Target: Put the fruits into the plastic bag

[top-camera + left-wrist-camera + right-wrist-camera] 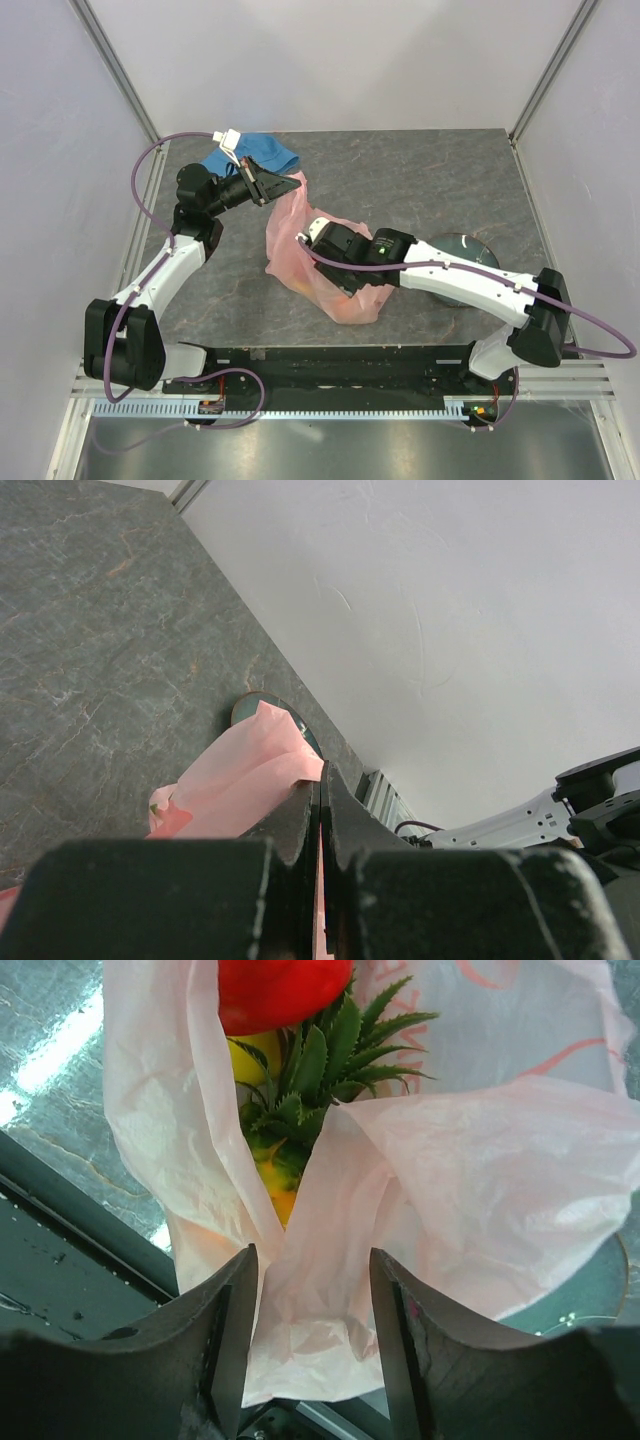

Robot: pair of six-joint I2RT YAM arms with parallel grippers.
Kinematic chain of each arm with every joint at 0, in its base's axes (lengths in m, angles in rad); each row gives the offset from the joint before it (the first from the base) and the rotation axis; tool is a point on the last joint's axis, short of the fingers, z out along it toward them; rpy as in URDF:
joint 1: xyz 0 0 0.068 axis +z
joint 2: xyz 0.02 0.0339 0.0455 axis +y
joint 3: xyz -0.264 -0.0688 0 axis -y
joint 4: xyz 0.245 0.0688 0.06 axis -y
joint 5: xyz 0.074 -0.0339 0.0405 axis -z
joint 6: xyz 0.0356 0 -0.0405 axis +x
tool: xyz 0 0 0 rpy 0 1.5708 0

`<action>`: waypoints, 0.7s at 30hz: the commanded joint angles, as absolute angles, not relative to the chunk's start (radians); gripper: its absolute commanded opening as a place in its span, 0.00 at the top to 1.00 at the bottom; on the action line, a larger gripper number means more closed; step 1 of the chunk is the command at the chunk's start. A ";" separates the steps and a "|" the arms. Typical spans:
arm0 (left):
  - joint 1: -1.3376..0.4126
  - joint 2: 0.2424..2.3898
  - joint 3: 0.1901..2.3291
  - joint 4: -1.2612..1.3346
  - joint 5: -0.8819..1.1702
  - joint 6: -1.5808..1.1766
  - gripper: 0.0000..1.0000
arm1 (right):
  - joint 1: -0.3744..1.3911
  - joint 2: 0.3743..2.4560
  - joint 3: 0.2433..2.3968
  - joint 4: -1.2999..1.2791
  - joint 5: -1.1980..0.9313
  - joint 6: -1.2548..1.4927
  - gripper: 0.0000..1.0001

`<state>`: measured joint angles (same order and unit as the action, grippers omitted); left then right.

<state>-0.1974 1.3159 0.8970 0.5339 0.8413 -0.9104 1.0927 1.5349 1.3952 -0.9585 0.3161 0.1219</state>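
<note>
The pink plastic bag (285,235) lies mid-table, one handle drawn up to the left. My left gripper (275,185) is shut on that handle; in the left wrist view the film (240,775) runs out from between its closed jaws (321,780). My right gripper (312,1260) is at the bag's mouth (315,240), open, with a fold of the bag (480,1190) between its fingers (230,1310). Inside the bag I see a shiny red fruit (280,990), a yellow one (250,1060) and the pineapple's green crown (325,1070). An orange glow (350,305) shows through the bag's low end.
A dark round plate (470,245) sits right of the bag, partly under my right arm, and shows past the bag (250,702) in the left wrist view. A blue cloth (255,152) lies at the back left by the wall. The arms' base rail (330,365) borders the near edge.
</note>
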 commanded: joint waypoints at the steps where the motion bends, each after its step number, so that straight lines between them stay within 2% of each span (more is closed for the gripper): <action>1: -0.192 1.308 0.900 0.580 0.850 -0.936 0.98 | 1.095 1.483 1.379 -0.997 0.347 0.110 0.48; 3: -0.192 1.305 0.902 0.577 0.850 -0.933 0.98 | 1.095 1.485 1.371 -1.006 0.362 0.109 0.54; 6: -0.192 1.301 0.902 0.566 0.848 -0.925 0.98 | 1.095 1.485 1.376 -1.011 0.420 0.124 0.91; 7: -0.192 1.301 0.907 0.557 0.847 -0.922 0.98 | 1.095 1.482 1.394 -1.011 0.464 0.142 1.00; 12: -0.190 1.301 0.956 0.515 0.830 -0.901 0.98 | 1.056 1.473 1.543 -0.985 0.558 0.196 1.00; 16: -0.190 1.308 1.125 0.422 0.810 -0.858 0.98 | 0.974 1.470 1.782 -0.954 0.623 0.239 1.00; 21: -0.189 1.290 1.262 0.362 0.799 -0.827 0.98 | 0.925 1.433 1.939 -0.856 0.771 0.247 1.00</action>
<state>-0.1955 1.3235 1.1511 0.3882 0.8185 -0.8879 0.9386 1.4944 1.8225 -0.9478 0.5938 0.2207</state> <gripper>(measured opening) 0.022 0.007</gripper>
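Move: Just at the right fingertips, between the open pads, hangs the right-hand rim of the plastic bag, some 1 cm right of and 2 cm below the hand point. The pineapple lies in the bag about 4 cm ahead, 5 cm left and 7 cm down; the red pepper some 7 cm ahead, 8 cm left. The empty bowl sits 23 cm right, 4 cm farther out. From the left hand, that rim is about 14 cm back, 11 cm right and 15 cm lower. Easing about 2 cm to the right, the right hand shuts on the bag's rim and pinches it, then hauls it up quickly by some 18 cm while going roughly 9 cm forward, the wrist swinging clockwise and tipping the fingers upward. Late on, the left hand, still clamping its handle, rises about 8 cm. ##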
